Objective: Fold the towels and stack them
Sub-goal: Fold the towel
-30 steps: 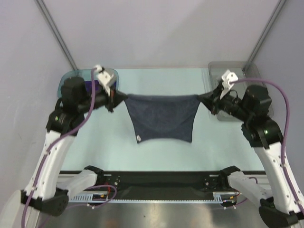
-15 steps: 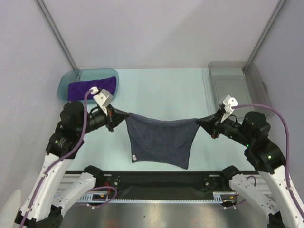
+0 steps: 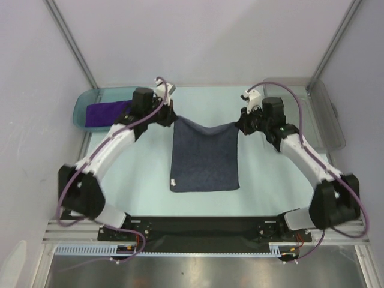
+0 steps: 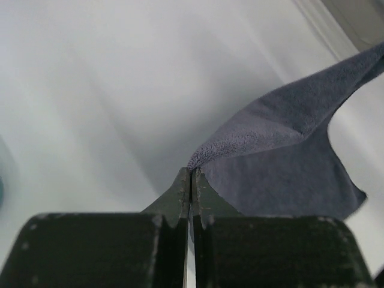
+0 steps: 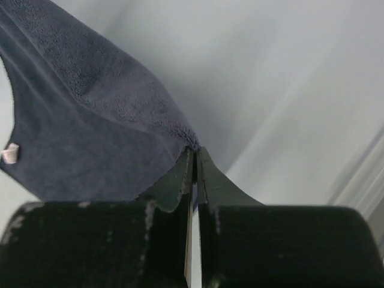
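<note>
A grey-blue towel (image 3: 204, 157) hangs sloping over the pale table, its far edge lifted between the two grippers. My left gripper (image 3: 173, 119) is shut on the towel's far left corner (image 4: 201, 157). My right gripper (image 3: 238, 123) is shut on the far right corner (image 5: 187, 139). A small white tag (image 3: 173, 182) shows at the towel's near left corner. A deep purple towel (image 3: 103, 112) lies folded in the teal tray (image 3: 81, 102) at the far left.
A clear grey bin (image 3: 327, 114) stands at the far right of the table. Both arms reach far out over the table from their bases at the near edge. Walls close the space at the back and sides.
Both grippers have carried the grey-blue towel away from the near edge towards the back and come closer together. The towel, hanging before, now hangs lower between the grippers.
</note>
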`<move>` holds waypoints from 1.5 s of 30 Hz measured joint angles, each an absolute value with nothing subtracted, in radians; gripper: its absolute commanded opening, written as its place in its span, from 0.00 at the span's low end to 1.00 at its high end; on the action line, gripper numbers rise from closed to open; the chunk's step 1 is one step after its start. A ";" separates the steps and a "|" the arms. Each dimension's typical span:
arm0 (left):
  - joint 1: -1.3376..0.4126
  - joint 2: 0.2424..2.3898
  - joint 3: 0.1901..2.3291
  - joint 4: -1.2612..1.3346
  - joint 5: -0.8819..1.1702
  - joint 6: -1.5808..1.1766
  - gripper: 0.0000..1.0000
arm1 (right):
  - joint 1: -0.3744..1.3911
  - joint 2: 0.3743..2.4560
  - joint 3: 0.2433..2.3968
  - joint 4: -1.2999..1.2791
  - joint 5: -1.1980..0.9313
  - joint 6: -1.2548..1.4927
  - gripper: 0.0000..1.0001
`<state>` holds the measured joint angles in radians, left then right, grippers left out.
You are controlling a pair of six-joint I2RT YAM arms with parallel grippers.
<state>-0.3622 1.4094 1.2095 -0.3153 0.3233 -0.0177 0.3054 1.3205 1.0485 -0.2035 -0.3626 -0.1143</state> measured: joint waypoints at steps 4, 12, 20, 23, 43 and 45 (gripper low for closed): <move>-0.328 1.684 1.391 -0.281 0.311 -0.018 0.00 | 0.251 1.554 1.156 -0.133 -0.381 -0.125 0.00; -0.256 2.144 1.817 -0.300 0.308 -0.007 0.00 | 0.187 1.931 1.464 -0.035 -0.442 -0.134 0.05; -0.221 2.368 2.082 -0.396 0.322 0.010 0.00 | 0.146 2.127 1.615 -0.039 -0.485 -0.140 0.01; -0.221 2.373 2.090 -0.417 0.322 0.019 0.00 | 0.137 2.150 1.628 -0.051 -0.496 -0.151 0.00; -0.219 2.121 1.818 -0.446 0.357 0.052 0.00 | 0.149 1.939 1.472 -0.100 -0.528 -0.186 0.00; -0.219 2.077 1.768 -0.439 0.367 0.051 0.00 | 0.156 1.903 1.441 -0.101 -0.524 -0.184 0.00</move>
<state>-0.2192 2.0769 1.7679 -0.4385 0.3672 0.0505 0.1562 1.9030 1.4410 -0.1009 -0.5243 -0.1844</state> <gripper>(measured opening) 0.011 0.026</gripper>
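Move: Each hand still pinches a far corner of the grey towel, whose near edge lies about 14 cm back and 18 cm below. The clear table it is carried over is some 20 cm ahead, 18 cm down, 13 cm right of the left hand and 12 cm left of the right. The blue tray stands about 23 cm ahead and 28 cm left of the left hand; the grey bin, 23 cm ahead and 30 cm right of the right. Keeping both far corners pinched, the two hands sweep the grey towel quickly forward and down together, some 20 cm out and 11–13 cm lower, over the clear table. They pause, then ease back towards the base by 6–7 cm while rising about 4 cm; the left wrist tips down some 10 degrees over the whole move. ##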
